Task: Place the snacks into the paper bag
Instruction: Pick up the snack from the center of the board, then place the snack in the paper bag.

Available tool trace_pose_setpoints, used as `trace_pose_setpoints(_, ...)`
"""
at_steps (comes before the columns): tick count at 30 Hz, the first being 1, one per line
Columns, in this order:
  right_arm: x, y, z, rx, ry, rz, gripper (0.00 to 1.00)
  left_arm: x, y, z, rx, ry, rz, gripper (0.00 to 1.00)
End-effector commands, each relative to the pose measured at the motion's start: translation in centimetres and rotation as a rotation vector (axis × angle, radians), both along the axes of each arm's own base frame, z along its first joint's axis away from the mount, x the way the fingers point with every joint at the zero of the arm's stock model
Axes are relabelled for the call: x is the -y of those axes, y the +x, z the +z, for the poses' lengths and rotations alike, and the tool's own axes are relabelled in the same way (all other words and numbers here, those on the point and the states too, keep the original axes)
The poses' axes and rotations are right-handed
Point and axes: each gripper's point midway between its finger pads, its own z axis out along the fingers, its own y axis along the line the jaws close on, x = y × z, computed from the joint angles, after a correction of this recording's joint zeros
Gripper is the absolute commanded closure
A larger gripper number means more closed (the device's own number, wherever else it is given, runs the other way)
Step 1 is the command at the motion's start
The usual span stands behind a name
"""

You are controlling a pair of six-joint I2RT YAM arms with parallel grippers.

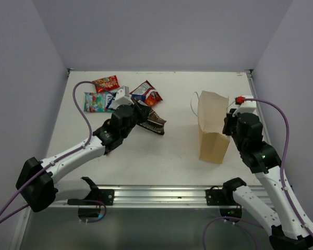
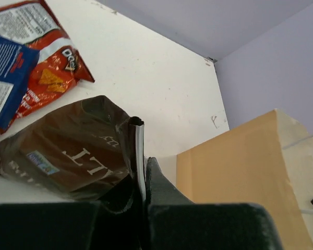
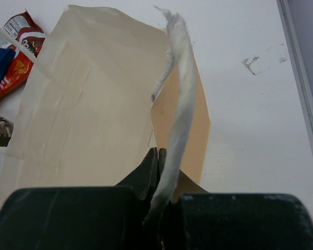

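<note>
The tan paper bag (image 1: 214, 130) stands open at the right of the table. My right gripper (image 1: 229, 125) is shut on its right cord handle. In the right wrist view the closed jaws (image 3: 157, 153) pinch the white cord handle (image 3: 180, 78). My left gripper (image 1: 141, 115) is shut on the edge of a dark brown snack packet (image 1: 154, 123). The left wrist view shows that packet (image 2: 68, 151) clamped at its silver seam by the gripper (image 2: 142, 161). Red (image 1: 106, 83), teal-green (image 1: 95, 101), blue-white (image 1: 116, 97) and orange-red (image 1: 147, 94) packets lie at the back left.
Walls enclose the table on the left, back and right. A metal rail (image 1: 161, 195) runs along the near edge between the arm bases. A bare strip of white table (image 1: 177, 120) separates the packets from the bag. A white camera mount sits on the right gripper.
</note>
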Motion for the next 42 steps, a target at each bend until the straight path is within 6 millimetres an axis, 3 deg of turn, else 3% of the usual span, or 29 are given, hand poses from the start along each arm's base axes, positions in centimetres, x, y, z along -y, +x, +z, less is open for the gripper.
trace_pose_setpoints(1, -1.3, 0.1, 2.0, 0.056, 0.019, 0.087, 1.0, -0.2, -0.6, 4.8, 0.061, 0.151, -0.08, 1.0)
trace_pose_setpoints(3, -1.8, 0.0, 2.2, 0.059, 0.021, 0.119, 1.0, -0.1, -0.9, 7.5, 0.077, 0.188, -0.117, 1.0)
trace_pose_setpoints(6, -2.6, 0.0, 2.6, 0.065, 0.025, 0.169, 1.0, 0.1, -1.7, 9.6, 0.078, 0.225, -0.167, 1.0)
trace_pose_setpoints(7, -2.8, -0.1, 2.6, 0.066, 0.027, 0.184, 1.0, 0.1, -1.7, 12.0, 0.115, 0.22, -0.177, 1.0)
trace_pose_setpoints(9, -3.6, -0.2, 2.8, 0.066, 0.034, 0.232, 1.0, 0.1, -2.4, 13.0, 0.108, 0.238, -0.212, 1.0)
trace_pose_setpoints(10, -3.9, -0.2, 2.9, 0.07, 0.038, 0.251, 1.0, 0.2, -2.6, 15.4, 0.142, 0.225, -0.221, 1.0)
trace_pose_setpoints(12, -4.6, -0.3, 2.9, 0.067, 0.043, 0.291, 1.0, 0.5, -3.3, 16.4, 0.144, 0.237, -0.271, 1.0)
trace_pose_setpoints(14, -4.9, -0.3, 3.1, 0.069, 0.044, 0.311, 1.0, 0.7, -4.0, 19.4, 0.186, 0.21, -0.302, 1.0)
trace_pose_setpoints(15, -5.2, -0.4, 3.1, 0.067, 0.046, 0.325, 1.0, 1.3, -4.3, 19.4, 0.176, 0.219, -0.345, 1.0)
trace_pose_setpoints(16, -5.3, -0.3, 3.2, 0.067, 0.046, 0.333, 1.0, 1.3, -4.8, 21.6, 0.213, 0.195, -0.357, 1.0)
trace_pose_setpoints(18, -5.8, -0.4, 3.3, 0.07, 0.049, 0.36, 1.0, 2.0, -5.3, 22.3, 0.217, 0.19, -0.406, 1.0)
trace_pose_setpoints(20, -6.0, -0.3, 3.4, 0.071, 0.051, 0.372, 1.0, 2.0, -6.0, 25.3, 0.269, 0.159, -0.43, 1.0)
trace_pose_setpoints(23, -6.1, -0.2, 3.2, 0.062, 0.048, 0.378, 1.0, 2.7, -6.8, 27.0, 0.297, 0.132, -0.483, 1.0)
trace_pose_setpoints(24, -6.1, -0.1, 3.1, 0.061, 0.048, 0.377, 1.0, 2.7, -7.2, 28.7, 0.335, 0.108, -0.492, 1.0)
trace_pose_setpoints(27, -6.3, 0.0, 3.0, 0.054, 0.048, 0.385, 1.0, 3.2, -8.3, 31.2, 0.395, 0.055, -0.542, 1.0)
trace_pose_setpoints(35, -6.9, 0.3, 2.7, 0.04, 0.056, 0.407, 1.0, 4.6, -10.6, 35.6, 0.523, -0.084, -0.664, 1.0)
trace_pose_setpoints(42, -6.9, 0.4, 2.7, 0.041, 0.057, 0.404, 1.0, 7.9, -11.6, 36.4, 0.524, -0.165, -0.843, 1.0)
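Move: Some 23 cm to the right of the left hand, which already holds the brown snack, and 3 cm back, stands the paper bag, its middle about 10 cm lower. The red snack lies about 16 cm ahead of the left hand and 2 cm to its left, the blue snack 11 cm ahead and 12 cm left, both some 21 cm below. The right hand still grips the bag's rim or handle; the bag's middle is about 4 cm left of that hand, 3 cm ahead and 14 cm below. Lifting the pinched brown snack fast, the left hand climbs about 32 cm, draws back some 9 cm and, mostly late on, drifts right, narrowing the sideways gap to the paper bag. Its wrist swings clockwise some 40 degrees and tips the fingers up. Meanwhile the right hand keeps its grip and carries the bag's mouth about 6 cm left, turning counter-clockwise 20 degrees, then nearly stops. ##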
